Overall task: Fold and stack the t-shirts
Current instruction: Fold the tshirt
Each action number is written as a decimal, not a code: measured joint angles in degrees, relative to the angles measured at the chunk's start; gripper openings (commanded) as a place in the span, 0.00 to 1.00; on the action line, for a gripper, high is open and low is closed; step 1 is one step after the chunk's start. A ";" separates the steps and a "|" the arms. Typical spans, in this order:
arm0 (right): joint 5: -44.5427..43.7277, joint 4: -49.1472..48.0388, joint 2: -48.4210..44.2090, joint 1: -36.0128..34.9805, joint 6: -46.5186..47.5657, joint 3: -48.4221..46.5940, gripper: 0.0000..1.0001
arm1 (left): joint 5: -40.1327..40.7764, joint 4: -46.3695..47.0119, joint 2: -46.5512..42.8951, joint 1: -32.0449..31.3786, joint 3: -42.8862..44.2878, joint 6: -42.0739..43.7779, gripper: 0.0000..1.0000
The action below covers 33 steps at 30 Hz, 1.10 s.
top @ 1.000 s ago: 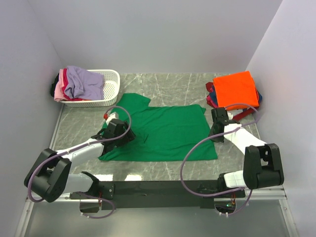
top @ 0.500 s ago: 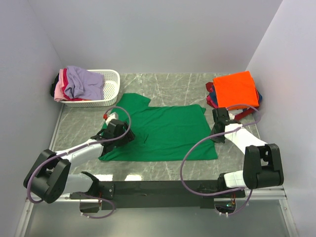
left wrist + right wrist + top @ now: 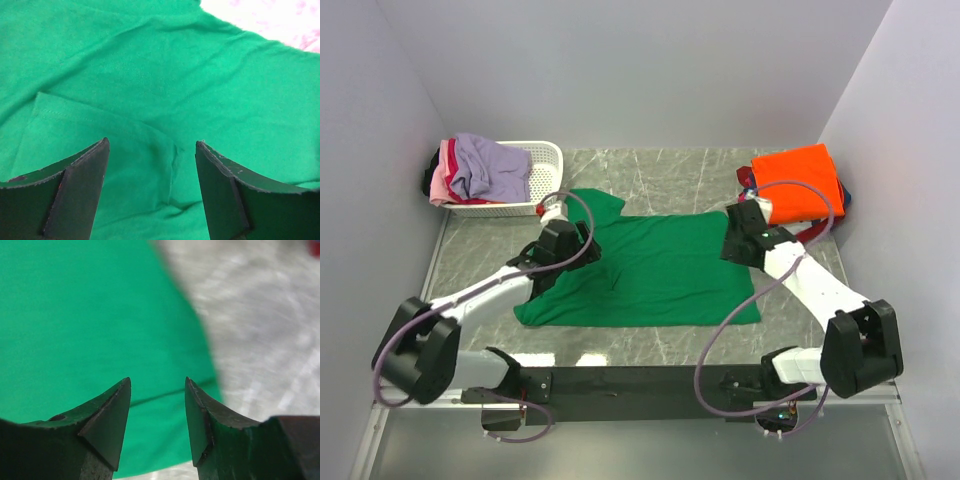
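Note:
The bright green t-shirt [image 3: 655, 270] lies spread flat in the middle of the marble table, one sleeve [image 3: 598, 205] pointing to the far side. My left gripper [image 3: 565, 245] hovers over its left shoulder, jaws open. In the left wrist view the left gripper [image 3: 152, 145] frames wrinkled green cloth [image 3: 150, 75] with a hemmed fold, nothing between the fingers. My right gripper [image 3: 742, 238] is over the shirt's far right corner, open. In the right wrist view the right gripper [image 3: 157, 382] stands above the green t-shirt's edge [image 3: 90, 315]. A folded orange t-shirt [image 3: 800, 180] tops the pile at the far right.
A white slotted basket [image 3: 552, 170] at the far left holds lavender [image 3: 485, 165] and pink [image 3: 442, 182] shirts. Red and navy cloth [image 3: 748, 203] shows under the orange one. Bare marble table [image 3: 670, 175] lies between basket and pile. Walls close in on three sides.
The right gripper has opened and moved up and left to the shirt's far right corner. The left gripper has moved from the shirt's near left side toward the far sleeve.

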<state>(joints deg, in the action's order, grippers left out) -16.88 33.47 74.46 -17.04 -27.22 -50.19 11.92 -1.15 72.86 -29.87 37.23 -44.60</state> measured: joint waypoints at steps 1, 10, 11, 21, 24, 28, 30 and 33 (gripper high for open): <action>0.13 -0.68 0.31 -1.66 -0.15 -0.70 0.54 | -0.07 0.28 1.14 -0.02 0.39 0.00 0.75; 5.92 -7.65 13.84 -11.39 -2.34 -3.37 0.53 | -1.14 2.43 11.58 -0.02 0.68 -0.04 0.75; 6.16 -7.98 15.30 -12.22 -2.54 -3.39 0.53 | -1.16 2.54 11.96 0.00 0.68 -0.04 0.75; 7.56 -10.19 18.88 -15.67 -5.18 -2.14 0.53 | -1.60 7.80 11.19 0.00 -2.84 -1.62 0.75; 7.63 -10.86 18.73 -16.37 -6.36 -0.83 0.53 | -1.77 10.03 9.73 -0.24 -5.22 -3.08 0.75; 7.21 -12.07 17.77 -17.20 -7.67 0.50 0.53 | -1.57 11.39 8.28 -1.36 -7.19 -5.64 0.75; 7.28 -12.35 16.98 -17.62 -8.57 1.42 0.53 | -1.57 11.91 7.63 -1.88 -8.09 -6.97 0.75; 7.58 -12.55 15.41 -18.25 -9.70 3.02 0.53 | -1.62 12.48 6.16 -2.49 -9.70 -8.92 0.75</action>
<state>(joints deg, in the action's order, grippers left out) -9.30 20.93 89.86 -35.29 -36.93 -47.18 10.31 11.33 79.02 -32.36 27.53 -53.52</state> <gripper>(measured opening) 0.532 0.749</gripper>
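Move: From the right hand, the middle of the green t-shirt lies about 25 cm to the left, level fore and aft, and 8 cm below. The t-shirt's right edge is some 5 cm to the right and the clothes stack about 21 cm ahead, 16 cm right. From the left hand, the t-shirt's middle is about 12 cm right, 1 cm back and 6 cm below; the t-shirt's far sleeve is straight ahead some 17 cm. Sweep the right gripper about 12 cm left, inward over the green t-shirt, while lowering it roughly 8 cm onto the cloth, and drop the left gripper straight down about 6 cm onto its own patch. Then, with both grippers parted and tips down on the fabric, drag them back towards the base 2 to 3 cm, the left drifting slightly right. ##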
